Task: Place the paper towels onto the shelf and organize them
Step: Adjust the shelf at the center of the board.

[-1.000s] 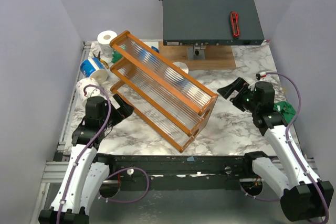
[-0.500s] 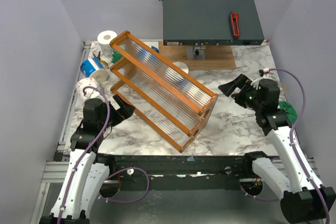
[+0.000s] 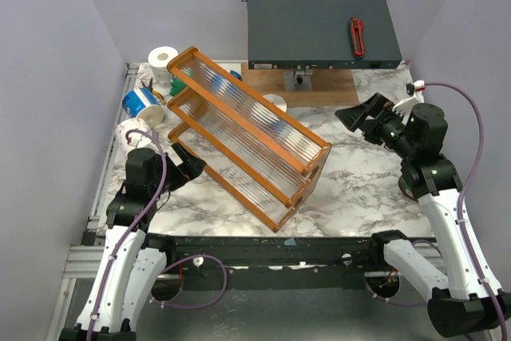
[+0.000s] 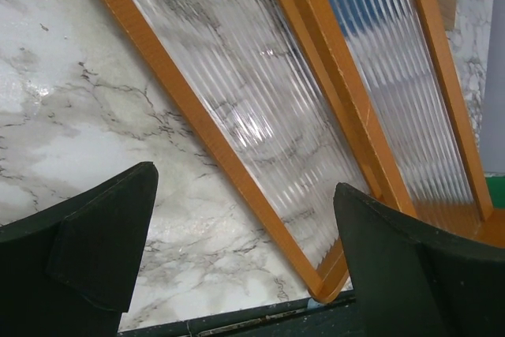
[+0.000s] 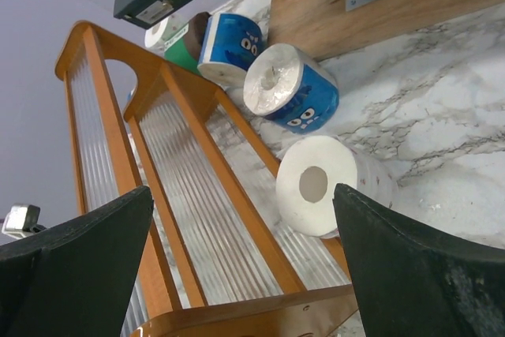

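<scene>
The shelf (image 3: 247, 137), an orange-framed rack with clear ribbed tiers, lies diagonally across the table. Paper towels cluster at its far left end: a white roll (image 3: 163, 57), a blue roll (image 3: 142, 104), another white roll (image 3: 132, 129) and a green one (image 3: 177, 84). Behind the shelf lies a white roll (image 3: 274, 104). In the right wrist view that white roll (image 5: 323, 183) rests against the shelf frame (image 5: 237, 187), with two blue rolls (image 5: 292, 88) beyond it. My left gripper (image 3: 188, 169) is open beside the shelf's near left end. My right gripper (image 3: 363, 115) hangs open, empty, right of the shelf.
A flat dark grey box (image 3: 319, 28) with a red tool (image 3: 356, 36) on it stands at the back. A wooden board (image 3: 299, 85) with a metal bracket lies in front of it. The table's near edge (image 4: 237, 321) runs just below the shelf corner.
My right arm has lifted and swung toward the back right, carrying its open gripper farther from the shelf's near end. The left arm has barely moved.
</scene>
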`<state>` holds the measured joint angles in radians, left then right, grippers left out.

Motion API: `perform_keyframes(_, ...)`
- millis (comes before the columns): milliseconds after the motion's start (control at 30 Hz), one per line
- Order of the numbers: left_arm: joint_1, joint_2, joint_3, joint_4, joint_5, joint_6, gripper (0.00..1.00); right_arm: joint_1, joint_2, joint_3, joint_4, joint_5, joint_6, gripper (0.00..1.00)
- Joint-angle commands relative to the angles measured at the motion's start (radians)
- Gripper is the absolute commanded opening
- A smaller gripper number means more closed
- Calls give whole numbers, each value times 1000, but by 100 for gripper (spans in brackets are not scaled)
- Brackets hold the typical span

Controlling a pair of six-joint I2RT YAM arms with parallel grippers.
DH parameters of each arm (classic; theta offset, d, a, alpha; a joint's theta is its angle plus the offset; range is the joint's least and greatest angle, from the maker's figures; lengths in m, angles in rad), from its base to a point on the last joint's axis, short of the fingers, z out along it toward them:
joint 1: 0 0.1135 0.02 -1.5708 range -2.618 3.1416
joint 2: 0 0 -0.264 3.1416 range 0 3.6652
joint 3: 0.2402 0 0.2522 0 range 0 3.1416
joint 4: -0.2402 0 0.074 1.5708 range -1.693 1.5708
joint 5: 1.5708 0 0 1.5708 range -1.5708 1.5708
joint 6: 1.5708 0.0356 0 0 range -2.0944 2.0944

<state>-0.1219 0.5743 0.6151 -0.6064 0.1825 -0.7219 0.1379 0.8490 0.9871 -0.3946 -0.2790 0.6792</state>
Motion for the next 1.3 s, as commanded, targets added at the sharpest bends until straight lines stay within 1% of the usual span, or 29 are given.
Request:
perform_keyframes(0,0,-10,21,61,87,-17,99,10,-13,9,-36,-53,2,100)
perform_keyframes(133,-1,-1,1,159,195,-67,99,8,-56,-45,-30,-41,15,100)
perform_keyframes(300,-11,39,-13,259,225,-156,97,8,-105,-117,-34,34,27,100)
perform_keyframes(433,-44,82,-26,321,184,-223,95,9,-127,-163,-33,38,44,100)
perform_keyframes(667,-100,169,-73,430,94,-322,89,9,-143,-178,-45,37,51,100)
perform_keyframes(800,-121,222,-90,525,71,-355,87,9,-155,-195,-49,28,64,100)
perform_keyframes(900,-132,280,-78,590,86,-358,85,10,-164,-235,-38,15,79,100)
perform_keyframes(1033,-157,351,-43,620,75,-353,82,10,-183,-284,-39,9,94,100)
perform_keyframes(1200,-196,409,-30,655,53,-356,78,10,-197,-298,-69,19,103,100)
perform_keyframes(1267,-207,430,-31,673,53,-358,74,10,-199,-300,-83,32,108,100)
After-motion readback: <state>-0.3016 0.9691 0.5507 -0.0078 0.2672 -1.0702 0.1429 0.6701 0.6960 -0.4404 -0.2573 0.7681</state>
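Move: The middle rail of the shelf, near its left end, lies about 7 cm ahead of the left hand and 9 cm to its right, a couple of centimetres lower; the front rail's nearest stretch is some 3 cm ahead, 5 cm right and 10 cm below, and the dotted roll about 10 cm ahead and 18 cm left, 8 cm lower. From the right hand, the upper corner of the shelf's right end is roughly 4 cm back, 7 cm left and 13 cm below, with the white roll 15 cm ahead, 18 cm left and 22 cm down. The left hand arcs over the front rail, rising about 4 cm and sinking again as it goes some 9 cm right and 6 cm forward, rolls about 20 degrees so its left side drops, and starts narrowing its fingers astride the shelf's middle rail near the left end, without shutting on it. Meanwhile the right hand, fingers wide open, sinks about 9 cm in two stages and draws back some 4 cm, its fingers tipping down a little, towards the upper corner of the shelf's right end. ##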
